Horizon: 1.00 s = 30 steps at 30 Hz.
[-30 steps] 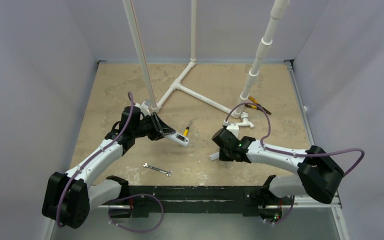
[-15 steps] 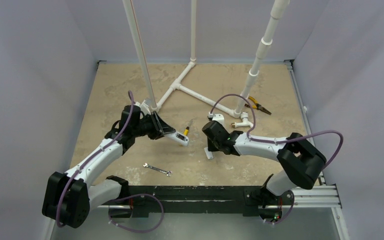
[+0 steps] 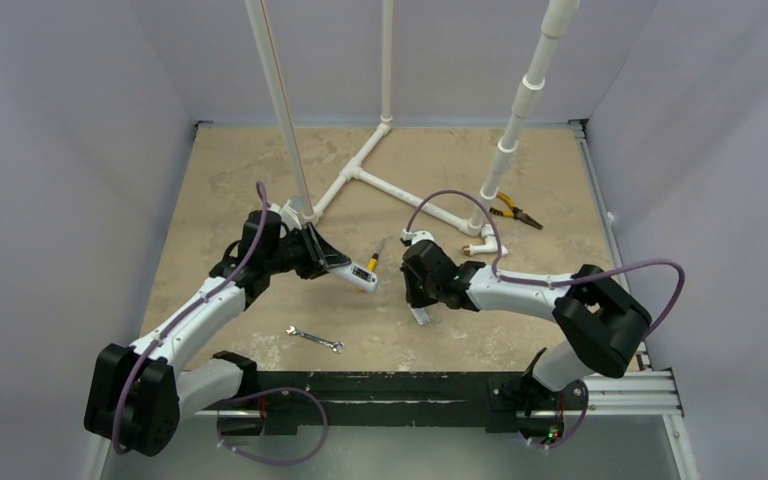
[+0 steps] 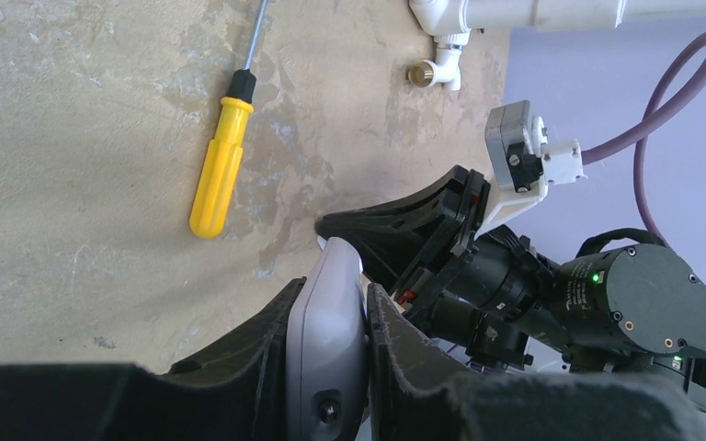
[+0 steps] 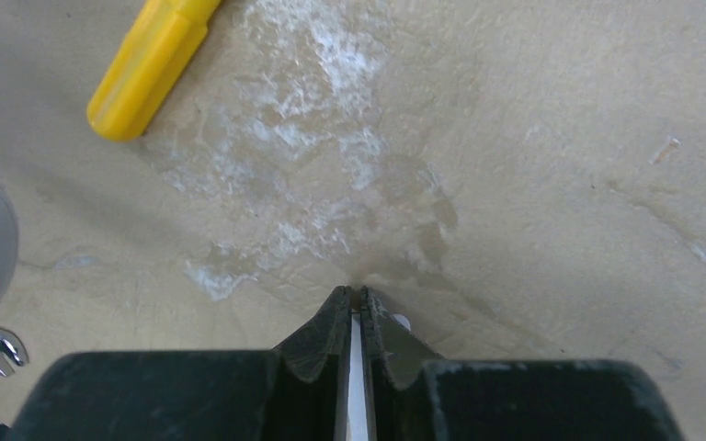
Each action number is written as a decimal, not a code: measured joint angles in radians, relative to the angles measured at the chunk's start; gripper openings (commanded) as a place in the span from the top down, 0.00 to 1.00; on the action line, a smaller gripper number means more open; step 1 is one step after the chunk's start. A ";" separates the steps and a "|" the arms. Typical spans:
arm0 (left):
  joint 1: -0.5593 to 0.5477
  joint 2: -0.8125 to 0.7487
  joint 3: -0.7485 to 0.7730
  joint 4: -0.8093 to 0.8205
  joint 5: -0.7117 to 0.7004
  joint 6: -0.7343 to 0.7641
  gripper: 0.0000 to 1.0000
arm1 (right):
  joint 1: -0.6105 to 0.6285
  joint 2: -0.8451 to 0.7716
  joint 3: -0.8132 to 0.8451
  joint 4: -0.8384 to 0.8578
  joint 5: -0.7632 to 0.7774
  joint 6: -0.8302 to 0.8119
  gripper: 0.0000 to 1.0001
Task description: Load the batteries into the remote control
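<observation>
The white remote control [image 3: 362, 275] is held off the table, with my left gripper [image 3: 332, 262] shut on its sides. From the left wrist, the remote [image 4: 331, 331] sits tight between both fingers, and its rounded end pokes past my left gripper [image 4: 334, 289]. My right gripper [image 3: 421, 298] points down just right of the remote. My right gripper [image 5: 352, 299] is shut on a thin white flat piece [image 5: 350, 377], whose lower end [image 3: 420, 316] shows below the fingers. The right fingers [image 4: 395, 225] are close to the remote's end. No batteries are in view.
A yellow-handled screwdriver [image 3: 372, 262] lies between the arms. A small wrench [image 3: 315, 340] lies nearer the front edge, and pliers [image 3: 513, 212] lie at the back right. White PVC pipes [image 3: 390, 190] run across the back and rise as posts, with a brass fitting [image 4: 420, 72] nearby.
My right arm has swung left towards the remote, carrying the thin white piece with it. The left arm and the remote have stayed put.
</observation>
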 measured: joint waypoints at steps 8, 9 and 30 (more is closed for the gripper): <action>0.000 0.000 0.000 0.000 -0.003 0.000 1.00 | 0.000 -0.122 -0.016 -0.064 0.055 -0.016 0.79; 0.000 0.000 0.000 0.000 -0.003 0.000 1.00 | 0.000 -0.140 -0.016 -0.059 0.058 -0.017 0.77; 0.000 -0.003 0.000 0.000 -0.003 0.000 1.00 | 0.071 -0.140 -0.058 -0.204 0.043 -0.074 0.35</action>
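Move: The battery cover lies flat just under the right hand's nearly shut fingertips, its middle about 3 cm back, 2 cm right and 2 cm below. From this hand the remote control hangs some 13 cm left, 3 cm ahead and 9 cm higher; the yellow screwdriver lies 9 cm left and 8 cm ahead on the table. From the left hand, the cover is roughly 17 cm right, 7 cm back, 14 cm below. Right hand hops up about 5 cm, opening wide, then sinks back and to the right, fingers straddling the battery cover. ##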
